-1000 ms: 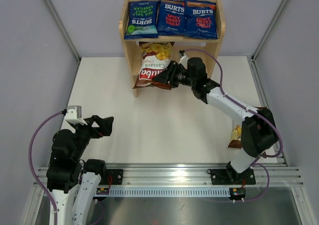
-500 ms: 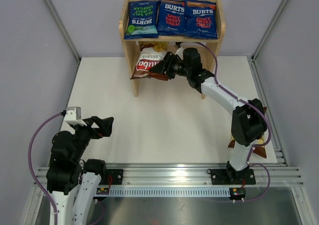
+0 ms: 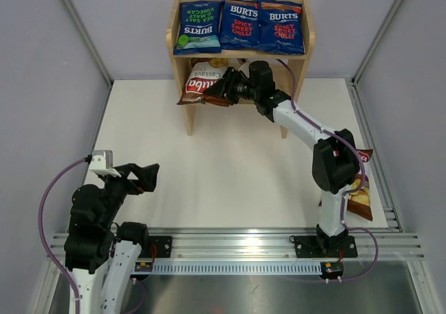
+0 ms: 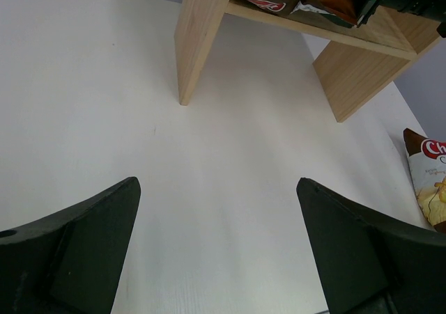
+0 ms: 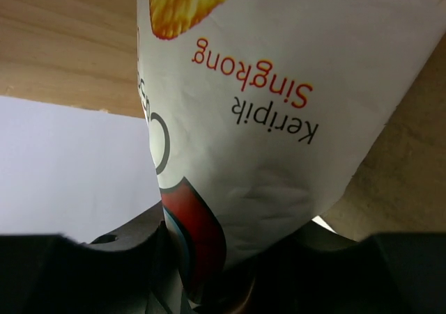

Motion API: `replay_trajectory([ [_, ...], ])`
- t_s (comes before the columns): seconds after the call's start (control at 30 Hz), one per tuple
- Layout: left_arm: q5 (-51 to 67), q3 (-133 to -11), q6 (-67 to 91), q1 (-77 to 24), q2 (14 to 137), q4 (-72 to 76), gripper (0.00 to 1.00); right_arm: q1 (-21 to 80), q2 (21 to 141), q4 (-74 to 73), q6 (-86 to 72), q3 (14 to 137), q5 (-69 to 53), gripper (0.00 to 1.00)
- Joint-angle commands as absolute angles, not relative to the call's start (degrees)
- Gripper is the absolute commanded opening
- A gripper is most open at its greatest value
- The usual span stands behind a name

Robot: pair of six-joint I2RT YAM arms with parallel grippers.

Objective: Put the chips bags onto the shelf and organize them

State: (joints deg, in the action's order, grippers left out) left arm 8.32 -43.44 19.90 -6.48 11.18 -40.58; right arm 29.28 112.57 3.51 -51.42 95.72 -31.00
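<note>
Three dark blue BURTS chips bags lie side by side on the top tier of the wooden shelf (image 3: 189, 112): a green-accented one (image 3: 198, 26) and two red-lettered ones (image 3: 240, 25) (image 3: 281, 25). My right gripper (image 3: 224, 91) (image 5: 230, 258) is shut on the lower end of a brown and white Chuba bag (image 3: 201, 84) (image 5: 279, 105), which lies partly inside the lower tier and pokes out at its left front. A second Chuba bag (image 3: 361, 192) (image 4: 428, 182) rests on the table beside the right arm's base. My left gripper (image 3: 143, 177) (image 4: 217, 216) hovers open over the near left table, holding nothing.
The shelf (image 4: 198, 42) stands at the table's far edge against the back wall. Grey walls close in both sides. A metal rail (image 3: 237, 244) carrying both arm bases runs along the near edge.
The right arm has stretched toward the back and carried the Chuba bag from in front of the shelf into its lower tier. That uncovered the second Chuba bag by its base. The left arm stayed still.
</note>
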Motion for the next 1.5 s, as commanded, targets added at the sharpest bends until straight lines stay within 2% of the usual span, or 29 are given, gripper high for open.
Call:
replay_trajectory([
  [0.0,9.05,-42.89,19.86,-6.94,10.28,-37.62,0.99,28.92,113.9,4.05,-52.03,101.41,-32.34,0.3],
  [0.2,9.05,-42.98,19.95,-7.03,10.37,-37.7,0.99,28.92,115.22,3.95,-51.94,102.04,-32.52,0.38],
  [0.23,9.05,-42.98,19.95,-7.12,10.37,-37.62,0.99,28.92,115.22,4.22,-52.03,101.87,-32.69,0.44],
  [0.33,9.23,-42.89,19.86,-7.12,10.46,-37.62,0.99,28.92,114.87,4.48,-51.95,101.34,-33.13,0.52],
  [0.4,9.31,-42.98,19.86,-7.21,10.46,-37.62,0.99,28.92,113.91,4.66,-51.94,100.29,-32.87,0.75],
  [0.47,9.14,-42.98,19.86,-7.21,10.28,-37.7,0.99,28.92,112.6,4.75,-51.59,98.97,-32.44,0.83],
  [0.8,8.79,-42.98,20.04,-7.56,9.67,-37.88,0.99,28.74,107.58,3.34,-48.43,92.74,-28.66,0.85],
  [0.9,8.88,-42.98,20.04,-7.73,9.75,-37.79,0.99,28.48,106.26,3.69,-48.25,90.97,-28.04,1.0],
  [1.47,8.18,-43.15,20.21,-7.82,9.84,-38.14,0.99,28.3,98.18,2.46,-46.41,82.63,-25.66,0.99],
])
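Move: The right hand holds the Chuba bag by its near right corner. The bag's place, the left end of the lower shelf, centres about 5 cm to the left, 4 cm ahead and 3 cm below. On the upper shelf, some 17 cm higher than the hand and 6 cm ahead, the green-lettered Burts bag stands about 5 cm left and the middle Burts bag about 5 cm right. From the left hand, that place lies roughly 30 cm ahead, 15 cm right and 3 cm lower. Forward and left by barely 1 cm, the right hand makes a last small push of the held Chuba bag into the lower shelf, then stops and spreads its half-open fingers to full width, letting go of the corner. It then backs out to the right and back, about 5 cm in all, sinking some 1 cm, with the jaws wide around the bag's loose edge. ##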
